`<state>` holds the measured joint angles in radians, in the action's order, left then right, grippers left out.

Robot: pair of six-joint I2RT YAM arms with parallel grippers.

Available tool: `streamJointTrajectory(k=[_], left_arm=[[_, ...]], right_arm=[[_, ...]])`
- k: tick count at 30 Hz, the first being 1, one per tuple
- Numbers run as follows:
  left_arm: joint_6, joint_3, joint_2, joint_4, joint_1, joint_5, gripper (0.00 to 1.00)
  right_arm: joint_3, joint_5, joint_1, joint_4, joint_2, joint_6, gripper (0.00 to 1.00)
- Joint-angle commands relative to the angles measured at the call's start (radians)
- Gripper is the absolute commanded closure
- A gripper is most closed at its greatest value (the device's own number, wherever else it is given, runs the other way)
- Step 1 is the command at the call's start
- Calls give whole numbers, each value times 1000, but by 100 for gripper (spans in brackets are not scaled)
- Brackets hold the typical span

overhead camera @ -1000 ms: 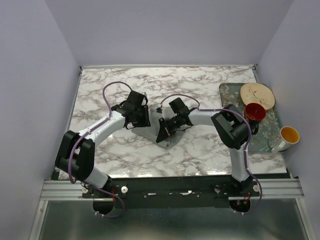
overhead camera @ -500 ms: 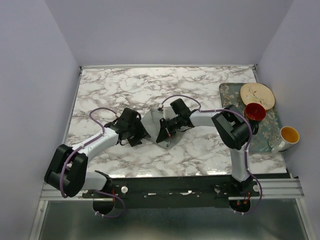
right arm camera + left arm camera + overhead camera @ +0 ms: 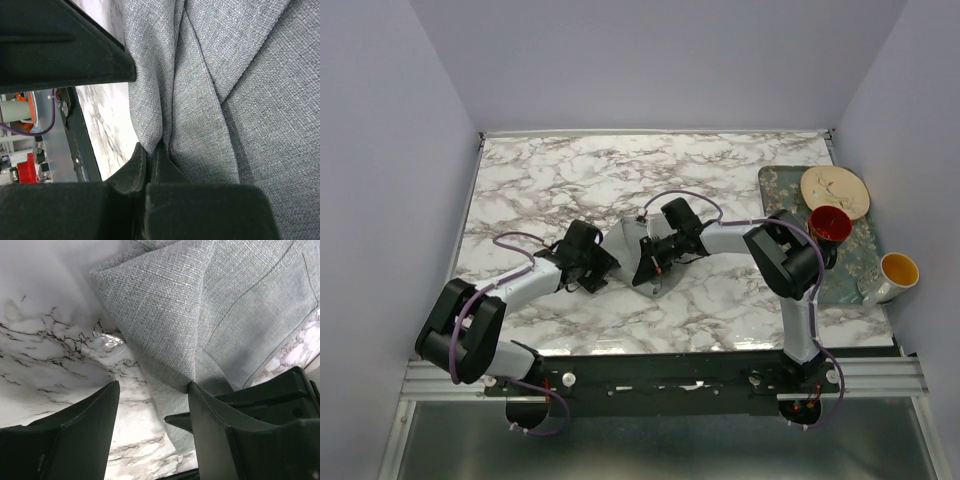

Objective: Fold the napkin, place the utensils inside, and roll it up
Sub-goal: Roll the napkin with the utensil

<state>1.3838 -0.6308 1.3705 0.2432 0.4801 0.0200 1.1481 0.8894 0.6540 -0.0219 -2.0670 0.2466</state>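
Observation:
The grey-green napkin (image 3: 623, 240) lies bunched and folded in the middle of the marble table, between my two grippers. In the right wrist view my right gripper (image 3: 149, 150) is shut on a folded edge of the napkin (image 3: 210, 100). My left gripper (image 3: 152, 386) stands open just left of the cloth, and its right finger (image 3: 210, 415) touches a fold of the napkin (image 3: 165, 315). A small shiny glint (image 3: 108, 339) shows at the cloth's edge; I cannot tell what it is. From above, the left gripper (image 3: 603, 268) and right gripper (image 3: 645, 265) sit close together. The utensils are hidden.
A floral-patterned tray (image 3: 775, 185) sits at the table's right edge. It carries a tan plate (image 3: 834, 190) and a red cup (image 3: 829, 223), and a white cup with a yellow inside (image 3: 898, 270) stands at its near right corner. Purple walls close in the table on three sides.
My left gripper has opened wider and moved down and toward the near side. The right gripper has stayed shut on the cloth.

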Motion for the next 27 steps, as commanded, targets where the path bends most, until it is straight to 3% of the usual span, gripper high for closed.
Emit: streamJointTrajectory(k=[1, 5, 8, 9, 11, 15, 16, 17, 19, 21, 23, 27], left_arm=[[96, 9, 51, -27, 5, -69, 35], [93, 10, 104, -42, 14, -86, 37], [54, 3, 133, -45, 15, -138, 46], [44, 3, 140, -47, 15, -143, 54], [25, -4, 166, -51, 15, -137, 58], [-29, -12, 208, -54, 20, -141, 88], [-38, -13, 211, -53, 22, -140, 91], [-40, -15, 210, -41, 25, -138, 95], [-39, -33, 197, -16, 34, -141, 100], [-31, -65, 185, 62, 58, -159, 100], [-13, -121, 185, 134, 74, -166, 100], [35, -204, 203, 243, 92, -152, 100]], right_arm=[[-45, -103, 9, -44, -47, -52, 100], [-50, -79, 9, -24, -48, -47, 99], [-50, -61, 9, -21, -53, -67, 100], [-51, -58, 9, -23, -50, -82, 100], [-56, -50, 9, -27, -39, -98, 100], [-48, -78, 9, -74, -21, -164, 98], [-41, -98, 9, -94, -18, -174, 98], [-34, -115, 9, -136, -1, -187, 95], [-36, -209, 22, -170, 42, -208, 80], [-39, -341, 53, -213, 128, -195, 58], [-28, -432, 88, -289, 180, -179, 51], [-16, -796, 189, -365, 300, -130, 38]])
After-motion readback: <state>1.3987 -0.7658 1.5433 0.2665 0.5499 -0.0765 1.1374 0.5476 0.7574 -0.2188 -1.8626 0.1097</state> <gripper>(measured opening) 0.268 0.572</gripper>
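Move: The left hand, open, is poised at the napkin roll; the stretch it will pinch lies about 2 cm ahead, 1 cm to its right and 2 cm below. From this hand the flat napkin part lies some 7 cm ahead and 11 cm right, and the napkin's near corner 4 cm back and 12 cm right, both roughly 3 cm lower. The right hand still grips the roll's right end, directly between its fingertips. Forward about 3 cm, slightly down and rightwards, the left hand slips its fingers around the napkin roll and closes them to pinch it, then eases back about 1 cm while keeping hold. Only after that grip is made do the right fingers open and let go of the roll's end; the right hand lifts off some 2.5 cm, drifting to its right and turning some 20 degrees. ##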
